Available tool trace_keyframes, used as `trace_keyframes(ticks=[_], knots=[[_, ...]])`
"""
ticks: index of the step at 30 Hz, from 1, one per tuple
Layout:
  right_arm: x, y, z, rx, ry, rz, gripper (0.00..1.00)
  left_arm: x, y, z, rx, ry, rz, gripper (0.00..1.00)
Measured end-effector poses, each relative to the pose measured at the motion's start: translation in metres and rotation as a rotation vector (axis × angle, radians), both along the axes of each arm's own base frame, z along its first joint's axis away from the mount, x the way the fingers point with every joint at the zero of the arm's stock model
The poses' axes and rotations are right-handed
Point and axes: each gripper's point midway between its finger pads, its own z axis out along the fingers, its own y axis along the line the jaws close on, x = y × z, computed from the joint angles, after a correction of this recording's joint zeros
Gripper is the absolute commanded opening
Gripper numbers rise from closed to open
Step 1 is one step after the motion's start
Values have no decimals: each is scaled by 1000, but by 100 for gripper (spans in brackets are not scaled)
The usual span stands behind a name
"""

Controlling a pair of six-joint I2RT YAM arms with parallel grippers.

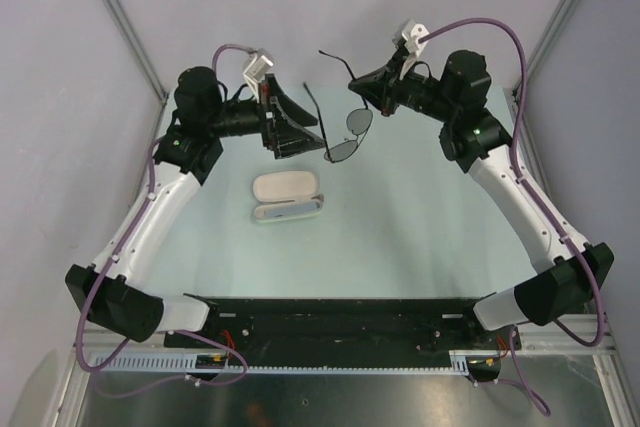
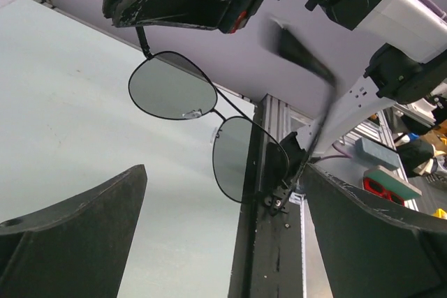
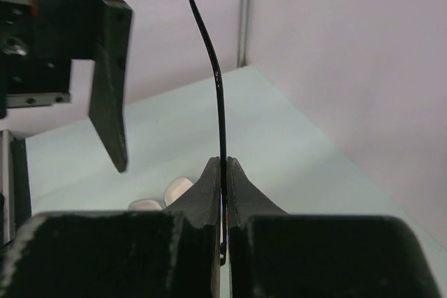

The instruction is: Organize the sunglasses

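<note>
The sunglasses [image 1: 359,123] hang in the air above the back of the table, lenses tilted down. My right gripper [image 1: 360,85] is shut on one thin black temple arm [image 3: 221,102], which sticks up from between its pads [image 3: 224,162]. My left gripper [image 1: 300,132] is open just left of the glasses. In the left wrist view the two grey lenses [image 2: 171,88] show ahead. The lower lens and its hinge [image 2: 279,197] lie over the gap between the wide-spread fingers [image 2: 70,235], touching neither. The other temple arm [image 1: 312,112] runs close by the left fingers.
An open beige case [image 1: 287,197] lies on the pale green table [image 1: 400,237] in front of the left gripper, also in the right wrist view as the case [image 3: 171,190]. Grey walls with metal posts [image 1: 120,17] enclose the table. The black base rail [image 1: 330,317] runs along the near edge.
</note>
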Motion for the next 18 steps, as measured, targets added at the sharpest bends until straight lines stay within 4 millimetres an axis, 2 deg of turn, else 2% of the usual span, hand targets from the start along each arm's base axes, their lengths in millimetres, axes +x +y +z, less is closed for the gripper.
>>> trace_keyframes(ticks=[3, 9, 18], knots=[[-13, 8, 8, 23, -26, 39, 0, -4, -4, -1, -1, 12, -16, 100], [-32, 29, 7, 27, -35, 98, 0, -6, -7, -4, -4, 41, -33, 100], [-41, 41, 6, 25, -60, 104, 0, -6, -9, -17, 3, 93, -35, 100]])
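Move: Just past the left hand's open fingertips, the sunglasses' lenses stand about 7 cm to its right, level fore and aft and some 2 cm lower. Their free temple passes close over those fingers, its middle about 2 cm right, 1 cm back and 4 cm above the hand point. From the right hand, gripping the other temple, the left gripper is roughly 9 cm back, 8 cm left and 3 cm lower. The open case lies on the table, 10 cm ahead, 5 cm left and 30 cm below the left hand. Carrying the sunglasses by the still-pinched temple, the right hand travels about 4 cm left and 4 cm back towards the waiting left gripper, slowing to a stop and turning slightly counter-clockwise. The left hand keeps its jaws wide open, sinking some 2 cm and rolling a little, so that the free temple comes to bear against its rear finger. ##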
